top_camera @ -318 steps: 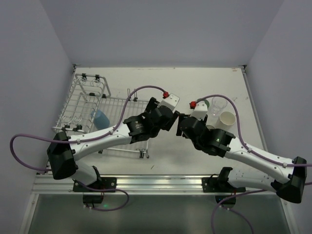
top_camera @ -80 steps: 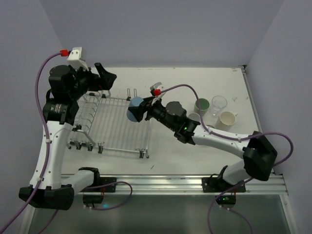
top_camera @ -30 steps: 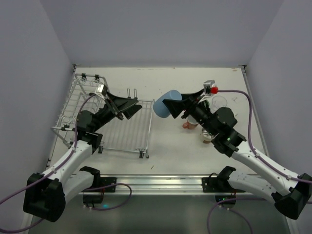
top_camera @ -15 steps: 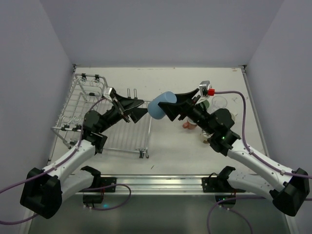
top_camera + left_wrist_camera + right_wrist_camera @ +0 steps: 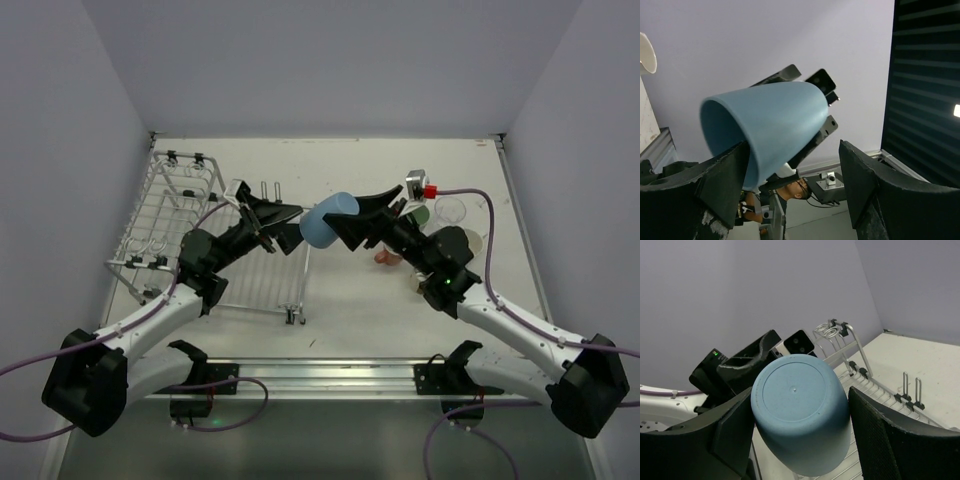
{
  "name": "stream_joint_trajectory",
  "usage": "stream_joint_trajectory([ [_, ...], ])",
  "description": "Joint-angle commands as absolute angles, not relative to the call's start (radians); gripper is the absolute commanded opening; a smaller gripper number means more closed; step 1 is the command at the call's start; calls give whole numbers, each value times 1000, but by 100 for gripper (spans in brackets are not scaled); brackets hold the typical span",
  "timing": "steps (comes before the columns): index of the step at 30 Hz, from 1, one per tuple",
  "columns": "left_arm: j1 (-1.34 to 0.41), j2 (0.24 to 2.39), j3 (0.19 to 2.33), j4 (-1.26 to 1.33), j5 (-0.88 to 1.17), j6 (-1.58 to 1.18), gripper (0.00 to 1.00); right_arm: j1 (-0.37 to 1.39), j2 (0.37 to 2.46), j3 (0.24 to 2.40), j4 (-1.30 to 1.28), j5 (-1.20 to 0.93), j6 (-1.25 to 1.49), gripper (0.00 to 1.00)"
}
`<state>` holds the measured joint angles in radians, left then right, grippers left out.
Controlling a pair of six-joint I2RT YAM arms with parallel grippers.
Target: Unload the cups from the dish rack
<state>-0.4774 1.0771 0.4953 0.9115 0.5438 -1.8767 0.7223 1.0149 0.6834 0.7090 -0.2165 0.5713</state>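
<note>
A blue cup (image 5: 322, 222) hangs in the air over the right edge of the dish rack (image 5: 190, 235). My right gripper (image 5: 342, 224) is shut on it. In the right wrist view the blue cup (image 5: 795, 400) shows its flat base between the right gripper's (image 5: 800, 395) black fingers, with the rack (image 5: 875, 385) below. My left gripper (image 5: 295, 224) faces it from the left and is open. In the left wrist view the blue cup's (image 5: 770, 125) open mouth sits against one finger of the left gripper (image 5: 792, 150), with a wide gap to the other finger.
More cups stand on the table at the right, partly hidden by the right arm: a green one (image 5: 420, 213), a clear one (image 5: 450, 210) and a white one (image 5: 385, 258). Walls close in the table on three sides.
My right gripper has carried the blue cup up and rightward to the rack's edge. My left gripper has reached right to meet it, so the cup's rim now sits at its open fingers.
</note>
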Motion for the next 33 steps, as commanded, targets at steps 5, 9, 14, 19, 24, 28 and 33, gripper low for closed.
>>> stream_joint_trajectory([
  [5,-489,1058,523,1015,523,-1919,75,644,1083,612,1015,-331,762,33],
  [9,-492,1069,514,1054,512,-1934,72,629,1141,568,1187,-373,842,33],
  [14,-499,1081,526,1083,497,-1934,61,615,1239,552,1341,-414,949,34],
  [19,-502,1091,531,1085,495,-1925,46,615,1272,546,1401,-431,971,33],
  [24,-502,1111,554,1039,526,-1887,10,614,1250,535,1390,-426,960,36],
  [28,-503,1111,584,942,546,-1800,0,611,1212,522,1335,-419,925,63],
  [33,-505,1108,681,669,560,-1602,0,595,1059,482,1060,-341,839,99],
])
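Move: Across the gap between the grippers, the blue cup in the right gripper has its middle about 8 cm to the left hand's right, roughly level with it in height and reach, its open mouth facing the left hand. The rack's emptied tray is some 11 cm left, 9 cm ahead and 30 cm below. From the right hand, the left gripper is about 11 cm left, 1 cm back and slightly lower; the pink mug stands 15 cm right, 8 cm ahead and 32 cm below. Swinging some 15–20 degrees, mostly counter-clockwise with its left side rising, the right hand lowers the held cup about 3 cm and brings the mouth to the left hand. The left hand rises barely 1.5 cm while its wide-open fingers close nearly shut, pinching the cup's wall at the rim; it then eases about 1.5 cm right. Only at the end do the right fingers open wide to release the cup. ##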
